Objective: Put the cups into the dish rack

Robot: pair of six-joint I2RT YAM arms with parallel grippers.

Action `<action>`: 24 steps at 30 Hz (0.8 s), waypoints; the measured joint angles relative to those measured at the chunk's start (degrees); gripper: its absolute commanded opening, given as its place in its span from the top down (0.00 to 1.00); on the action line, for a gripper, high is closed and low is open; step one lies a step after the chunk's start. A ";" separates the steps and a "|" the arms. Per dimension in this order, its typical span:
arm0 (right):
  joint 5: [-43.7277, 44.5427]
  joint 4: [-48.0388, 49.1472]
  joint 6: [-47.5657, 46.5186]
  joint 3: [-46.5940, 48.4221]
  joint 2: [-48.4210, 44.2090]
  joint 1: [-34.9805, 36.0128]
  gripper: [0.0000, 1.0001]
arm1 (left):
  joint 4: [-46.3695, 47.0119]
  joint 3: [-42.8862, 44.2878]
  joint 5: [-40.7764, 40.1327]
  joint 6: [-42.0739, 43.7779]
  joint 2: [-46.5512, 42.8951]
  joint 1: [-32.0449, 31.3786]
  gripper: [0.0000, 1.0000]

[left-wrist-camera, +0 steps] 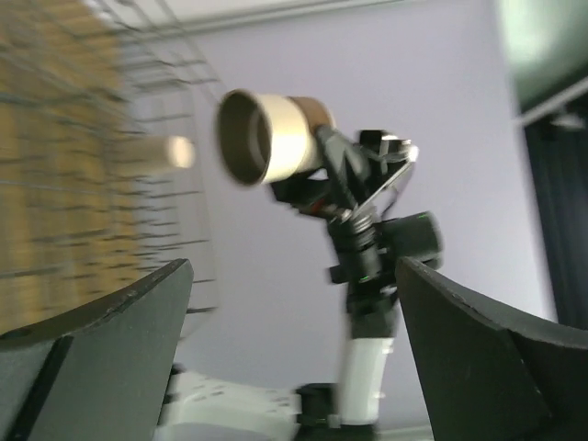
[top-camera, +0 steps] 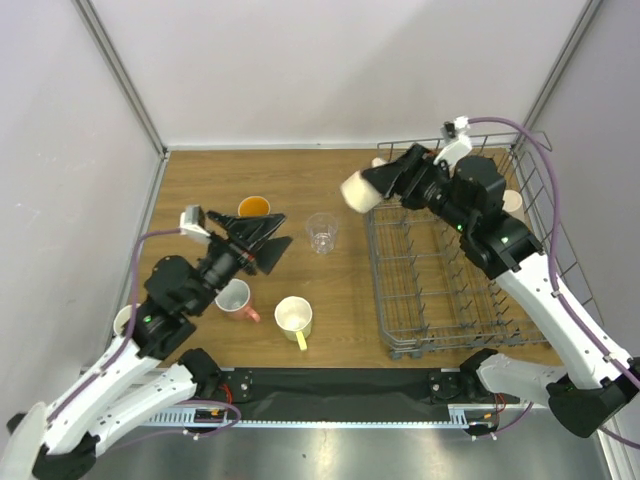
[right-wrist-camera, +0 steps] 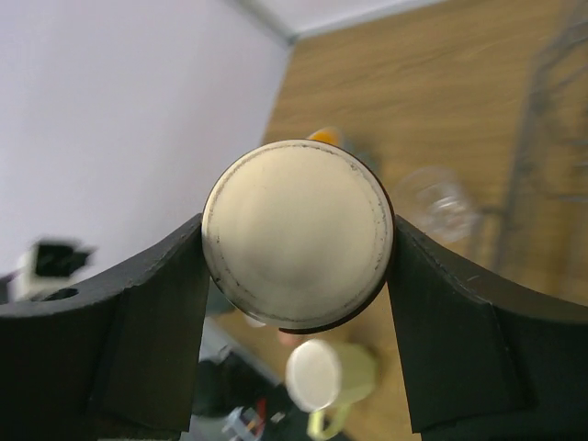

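Observation:
My right gripper (top-camera: 373, 188) is shut on a beige cup (top-camera: 358, 190), held on its side in the air by the dish rack's (top-camera: 450, 290) far left corner. The right wrist view shows that cup's round base (right-wrist-camera: 297, 234) clamped between both fingers. My left gripper (top-camera: 277, 252) stands open and empty over the table, its fingers (left-wrist-camera: 92, 349) wide apart; its wrist view looks across at the held beige cup (left-wrist-camera: 271, 138). On the table stand a blue cup with orange inside (top-camera: 254, 207), a clear glass (top-camera: 322, 232), a pink cup (top-camera: 235, 298) and a yellow-cream mug (top-camera: 294, 317).
Another pale cup (top-camera: 512, 200) shows at the rack's far right side, half hidden by the right arm. A pale round cup-like thing (top-camera: 125, 318) lies at the table's left edge behind the left arm. White walls close in the table on three sides.

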 measured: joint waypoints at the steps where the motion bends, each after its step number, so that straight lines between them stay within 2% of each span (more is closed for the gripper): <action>1: 1.29 -0.46 -1.99 0.00 0.07 -1.57 1.00 | -4.66 1.36 -0.11 2.03 -1.20 0.57 0.03; 5: 6.10 -0.85 -10.05 -0.02 1.07 -7.10 1.00 | -20.02 8.59 -0.20 11.45 -1.77 1.18 0.05; 10: 12.85 3.13 -18.86 -4.17 2.60 -10.03 1.00 | -34.93 17.86 0.04 23.71 3.15 1.20 0.06; 15: 17.25 8.76 -26.82 -11.93 5.46 -13.07 1.00 | -44.28 23.43 0.35 33.81 8.17 1.25 0.06; 24: 18.84 18.27 -34.40 -14.53 15.30 -18.16 1.00 | -53.48 30.45 0.13 44.74 14.47 1.99 0.05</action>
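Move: The back part of the rack, where the right hand is taking the cream cup, is some 16 cm ahead, 16 cm right and 30 cm below. The racked cup stands level with that spot, 20 cm farther right; the clear glass is 5 cm ahead and 9 cm left of the hand. The empty left hand has the red-handled mug 1 cm back, 12 cm left, the yellow-handled mug 6 cm back, 1 cm right, both about 34 cm down. Still pinching the cream cup by its base end, the right hand swings it right, down and forward, roughly 16 cm each way, the descent coming mostly late, over the rack's back left part; the wrist turns clockwise and tips the mouth downward. The left hand, fingers staying wide open, sinks about 7 cm and shifts 4 cm left towards the red-handled mug, rolling some 60 degrees until the fingers point down and forward-right. ##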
